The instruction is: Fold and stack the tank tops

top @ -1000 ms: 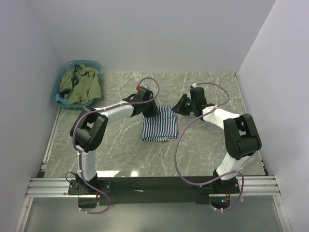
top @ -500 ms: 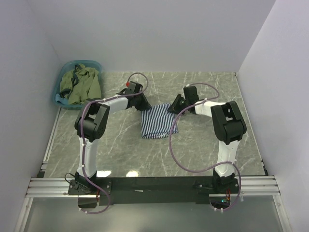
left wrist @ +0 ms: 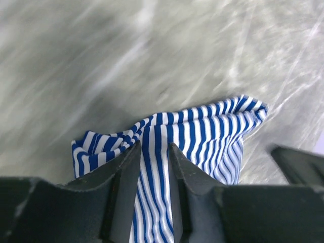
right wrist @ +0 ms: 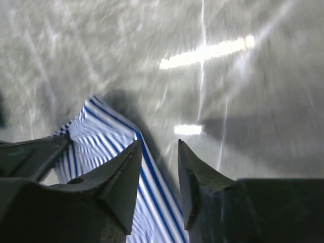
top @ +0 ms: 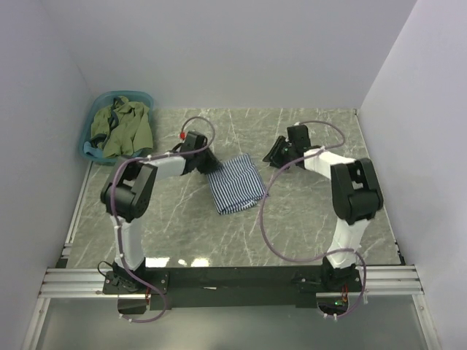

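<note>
The navy-and-white striped tank top (top: 235, 185) lies folded into a rectangle on the marble table, slightly turned. My left gripper (top: 211, 163) is low at its far left corner. In the left wrist view the left gripper (left wrist: 154, 147) stands open, with the striped cloth (left wrist: 202, 131) showing in the gap. My right gripper (top: 271, 156) is just off the far right corner. It is open (right wrist: 159, 144) over the cloth's edge (right wrist: 96, 136) and bare table. The olive green tank top (top: 125, 125) is heaped in the basin, over a bit of teal-blue cloth (top: 90, 150).
The translucent teal basin (top: 143, 97) stands at the far left corner against the wall. White walls close in the table on three sides. A purple cable (top: 264, 219) loops from the right arm over the table beside the striped top.
The right pair of jaws has widened. The left gripper has moved left and the right gripper slightly forward. The striped top has settled flatter and turned a little.
</note>
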Controlling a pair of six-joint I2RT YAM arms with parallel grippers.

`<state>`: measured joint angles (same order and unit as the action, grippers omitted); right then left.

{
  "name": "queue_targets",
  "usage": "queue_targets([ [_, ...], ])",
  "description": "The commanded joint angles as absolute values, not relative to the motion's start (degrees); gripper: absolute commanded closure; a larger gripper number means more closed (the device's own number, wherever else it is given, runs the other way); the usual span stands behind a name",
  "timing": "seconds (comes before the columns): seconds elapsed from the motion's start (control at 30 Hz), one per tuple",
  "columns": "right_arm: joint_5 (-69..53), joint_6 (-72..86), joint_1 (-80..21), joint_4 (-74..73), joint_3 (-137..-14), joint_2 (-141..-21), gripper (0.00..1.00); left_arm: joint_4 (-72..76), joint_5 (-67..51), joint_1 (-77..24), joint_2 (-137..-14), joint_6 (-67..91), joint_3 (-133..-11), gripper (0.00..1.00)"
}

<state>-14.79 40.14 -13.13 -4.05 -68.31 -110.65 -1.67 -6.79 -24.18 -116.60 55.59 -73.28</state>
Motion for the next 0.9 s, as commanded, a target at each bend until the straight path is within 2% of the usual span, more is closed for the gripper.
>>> queue_targets([
  [0.0,-12.75,40.6,-15.89,-6.15,-64.09,-98.11,0.55,-1.24,-1.67,-24.08,-110.4,61.5,-62.27,0.65],
  [0.2,-7.3,45.61,-27.58,-4.92,-43.37,-80.53,0.43,3.51,1.91,-28.47,-100.23,72.92,-47.14,0.66],
  [0.4,-4.41,53.17,-30.84,-7.28,-28.76,-64.09,0.35,0.18,6.77,-38.05,-92.2,79.97,-40.35,0.66],
  [0.47,-3.17,55.01,-31.9,-10.45,-26.99,-59.97,0.32,-2.26,7.2,-39.46,-91.41,79.63,-40.34,0.65],
  [0.67,-0.44,59.85,-34.36,-15.38,-23.21,-53.89,0.3,-2.99,7.29,-39.81,-89.92,76.56,-40.87,0.62],
  [0.87,-0.17,63.98,-35.51,-15.82,-19.6,-53.25,0.29,-2.02,5.19,-39.81,-90.35,73.31,-42.8,0.62],
])
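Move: Near the tank top's far-left corner, the left fingers are low on the cloth; the folded tank top's middle lies about 7 cm back, 7 cm to the right and 1 cm below that hand. From the right hand, the middle is about 9 cm back, 10 cm left and 3 cm lower, and the cloth's near-right corner is roughly 14 cm back and 2 cm left. The basket of green clothes stands some 16 cm ahead and 27 cm left of the left hand. Dragging the tank top's far-left corner back about 16 cm, the left hand stays low with its part-open fingers still on the cloth, turning slightly counter-clockwise, then holds there. The right hand meanwhile arcs back some 26 cm, rising about 6 cm and bowing left before sinking again, its fingers opening wider, to come down beside the cloth's near-right edge. ##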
